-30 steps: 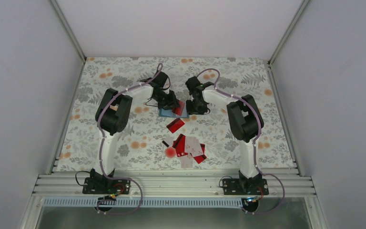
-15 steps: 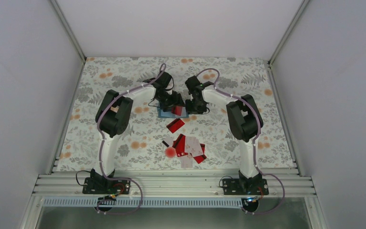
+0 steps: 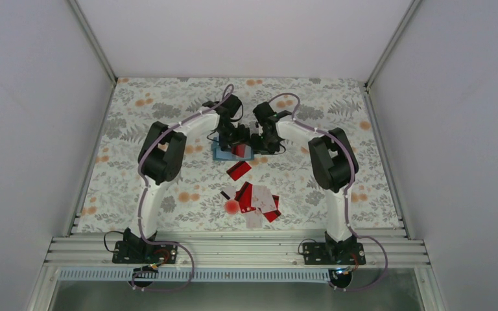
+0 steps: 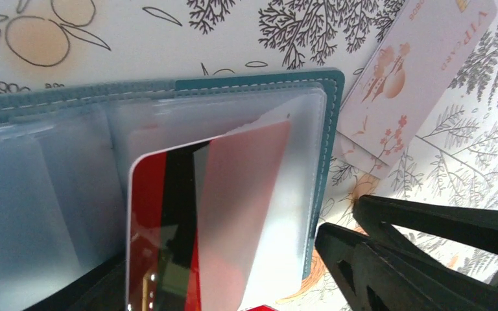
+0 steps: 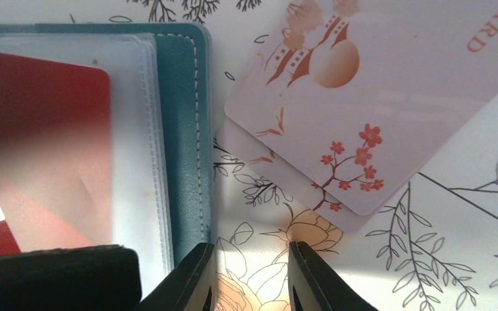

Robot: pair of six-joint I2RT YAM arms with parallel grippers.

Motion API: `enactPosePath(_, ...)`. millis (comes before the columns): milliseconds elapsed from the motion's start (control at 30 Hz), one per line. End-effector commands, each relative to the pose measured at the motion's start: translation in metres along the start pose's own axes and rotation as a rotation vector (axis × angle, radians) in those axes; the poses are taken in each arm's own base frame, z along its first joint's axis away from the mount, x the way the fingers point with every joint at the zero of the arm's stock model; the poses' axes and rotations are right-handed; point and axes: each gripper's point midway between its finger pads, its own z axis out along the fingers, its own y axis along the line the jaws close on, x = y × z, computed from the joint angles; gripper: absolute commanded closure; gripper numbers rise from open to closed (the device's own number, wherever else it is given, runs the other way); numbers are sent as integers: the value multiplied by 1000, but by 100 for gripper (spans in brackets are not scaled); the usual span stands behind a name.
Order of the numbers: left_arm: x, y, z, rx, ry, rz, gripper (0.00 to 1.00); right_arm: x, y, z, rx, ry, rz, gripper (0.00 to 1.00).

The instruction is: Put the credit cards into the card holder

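The teal card holder (image 3: 220,155) lies open on the flowered cloth, its clear sleeves (image 4: 52,194) facing up. A red card (image 4: 162,227) with a black stripe sits part-way inside one sleeve. My left gripper (image 4: 217,265) is open, with its fingers standing wide on either side of that card. My right gripper (image 5: 249,259) is open by a narrow gap with only cloth between its tips. Its left finger (image 5: 191,278) rests at the holder's teal edge (image 5: 181,129). A pale pink blossom card (image 5: 363,97) lies just right of the holder. Both grippers (image 3: 237,139) (image 3: 257,144) meet above the holder.
One loose red card (image 3: 238,170) lies nearer the arm bases than the holder. Further toward the bases is a pile of red and white cards (image 3: 258,199). Left of the pile are a round red blob (image 3: 232,207) and a tiny black piece (image 3: 225,194). White walls enclose the table.
My left gripper has opened and let go of the red card, which now stays in the sleeve. The left arm has shifted a little to the right. The right gripper has barely moved.
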Motion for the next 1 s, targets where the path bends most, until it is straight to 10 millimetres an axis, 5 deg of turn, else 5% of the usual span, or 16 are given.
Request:
enactPosePath(0, 17, 18, 29, -100, 86, -18, 20, 8, 29, 13, -127, 19, -23, 71)
enactPosePath(200, 16, 11, 31, -93, 102, 16, 0, 17, 25, 14, -122, 28, -9, 71)
enactPosePath(667, 1, 27, -23, -278, -63, 178, 0, 20, 18, 13, -87, 34, 25, 71)
enactPosePath(967, 0, 35, -27, -381, -89, 297, 0, 17, 13, 8, -51, 25, 30, 71)
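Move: About 2 cm to the left of the left hand's point, 1 cm nearer the base and 2 cm lower, lies the middle of the red card, part-way in the open card holder's right-hand pocket. The card holder's middle is some 5 cm to the left, level with the hand; the pale cards lie 7 cm right and 4 cm ahead; a loose red card lies 9 cm back and 3 cm left. The right hand has the pocketed red card about 7 cm to its left, level fore and aft, 1 cm below. Spreading from about three-quarters open to fully open, the left hand's fingers straddle the pocket, one tucked under the red card. The hand then draws left about 4 cm, mostly late, dragging card and holder away from the right hand while its wrist swings some 20 degrees to point nearly straight down. The right hand, fingers little open, eases only about 1 cm left. ##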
